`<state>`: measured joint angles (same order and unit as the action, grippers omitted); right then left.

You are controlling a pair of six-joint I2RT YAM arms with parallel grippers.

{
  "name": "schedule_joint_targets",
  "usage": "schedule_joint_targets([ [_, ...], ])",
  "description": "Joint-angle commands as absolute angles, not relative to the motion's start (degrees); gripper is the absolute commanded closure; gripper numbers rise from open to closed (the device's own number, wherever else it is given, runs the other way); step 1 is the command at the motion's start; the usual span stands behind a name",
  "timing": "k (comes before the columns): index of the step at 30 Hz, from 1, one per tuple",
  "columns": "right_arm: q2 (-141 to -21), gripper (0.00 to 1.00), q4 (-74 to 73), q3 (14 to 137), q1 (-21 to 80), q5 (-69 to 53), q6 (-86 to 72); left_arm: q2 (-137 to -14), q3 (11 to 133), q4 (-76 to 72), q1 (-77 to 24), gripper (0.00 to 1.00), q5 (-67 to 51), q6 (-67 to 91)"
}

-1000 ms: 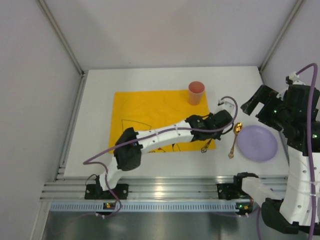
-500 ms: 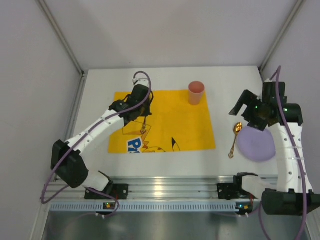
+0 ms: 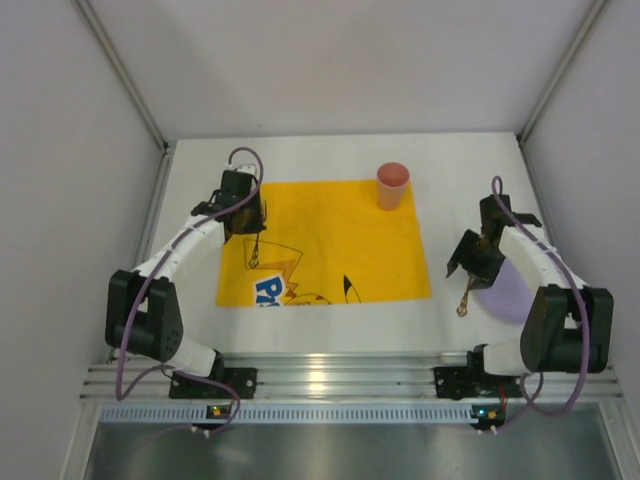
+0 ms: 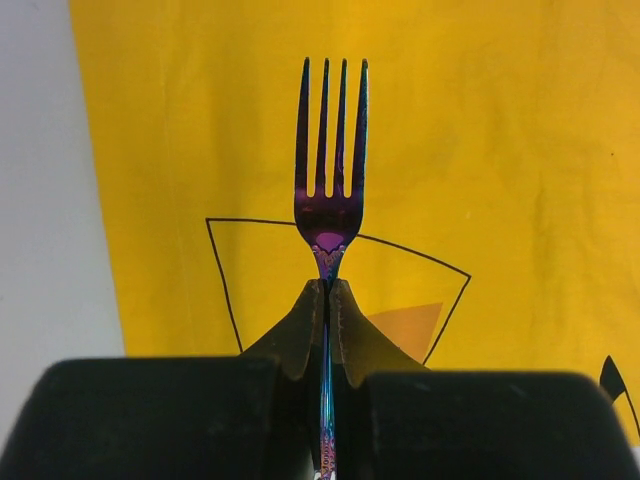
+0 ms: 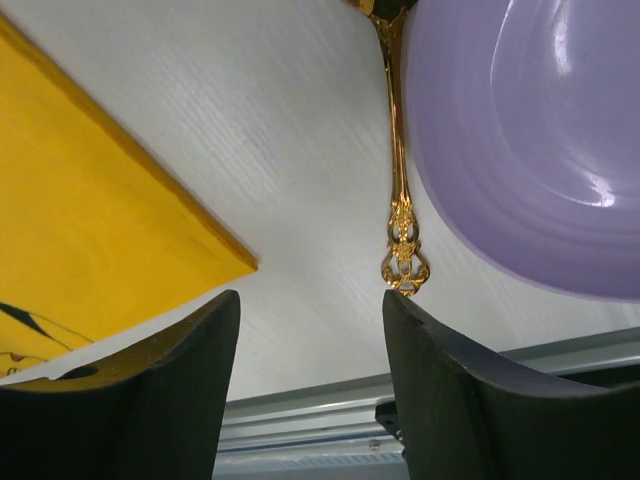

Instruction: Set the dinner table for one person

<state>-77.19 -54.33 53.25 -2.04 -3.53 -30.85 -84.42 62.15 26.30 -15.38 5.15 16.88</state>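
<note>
The dinner table point(image 3: 320, 150) is a white top with a yellow placemat point(image 3: 340, 240) on it. My left gripper point(image 3: 245, 225) is over the mat's left part, shut on the handle of an iridescent purple fork point(image 4: 330, 150) whose tines point away from it. My right gripper point(image 5: 310, 300) is low over the table right of the mat, open, with nothing between its fingers. A gold spoon point(image 5: 398, 180) lies on the table beside a purple plate point(image 5: 530, 150). The spoon's handle end is just ahead of the right finger point(image 5: 430, 370).
A pink cup point(image 3: 392, 185) stands upright at the mat's far right corner. The mat's near right corner point(image 5: 235, 262) lies left of the right gripper. A metal rail point(image 3: 320, 375) runs along the table's near edge.
My left arm swung from the mat's right side to its left side, carrying the fork. My right arm came down from above the plate to the spoon's handle, and its jaws narrowed somewhat.
</note>
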Motion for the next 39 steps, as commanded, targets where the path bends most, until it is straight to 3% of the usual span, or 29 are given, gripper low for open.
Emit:
schedule_joint_targets([
  [1, -81.10, 0.41, -48.34, 52.74, -2.11, -0.26, -29.71, -87.09, 62.93, 19.78, -14.41, 1.00, 0.53, 14.33],
  [11, -90.25, 0.45, -44.21, 52.56, -3.43, 7.99, -28.22, -93.51, 64.42, 17.84, -10.46, 1.00, -3.78, 13.71],
  [17, -95.79, 0.55, -41.49, 54.05, -4.57, 10.45, -27.51, -94.48, 65.92, 19.77, -9.84, 1.00, -3.69, 13.54],
  [20, -98.34, 0.63, -40.08, 54.75, -4.66, 11.25, -27.25, -94.13, 65.66, 20.21, -9.84, 1.00, -3.25, 13.54],
  [21, -98.70, 0.73, -39.82, 54.84, -4.66, 11.34, -27.16, -93.96, 65.48, 20.21, -9.84, 1.00, -2.99, 13.54],
  [26, -100.37, 0.97, -38.15, 54.67, -4.66, 12.04, -26.02, -92.99, 63.37, 19.69, -9.76, 1.00, -2.55, 13.89],
  [31, -99.15, 1.00, -38.05, 53.88, -4.39, 12.57, -24.00, -93.78, 60.91, 19.07, -9.58, 1.00, -1.67, 14.33],
  [39, -89.31, 1.00, -44.20, 61.69, -1.85, 11.69, -24.78, -94.75, 60.91, 20.48, -9.40, 0.74, -0.53, 15.55],
])
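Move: My left hand already holds the fork above the left end of the placemat; the mat's middle is about 11 cm to the right and 12 below, and the mug some 26 cm right and 9 farther out. From my empty right hand, the spoon lies about 2 cm ahead, 4 to the right and 7 below. The plate is some 14 cm right and 1 ahead, the placemat's middle 28 cm left and 12 ahead. I sink my half-open right hand about 6 cm while shifting 4 cm right and a little forward beside the plate, close the fingers on the spoon's handle just below the bowl, then start up and forward. Meanwhile my left hand lowers the fork about 6 cm towards the mat, pausing on the way, and begins opening to let go. ##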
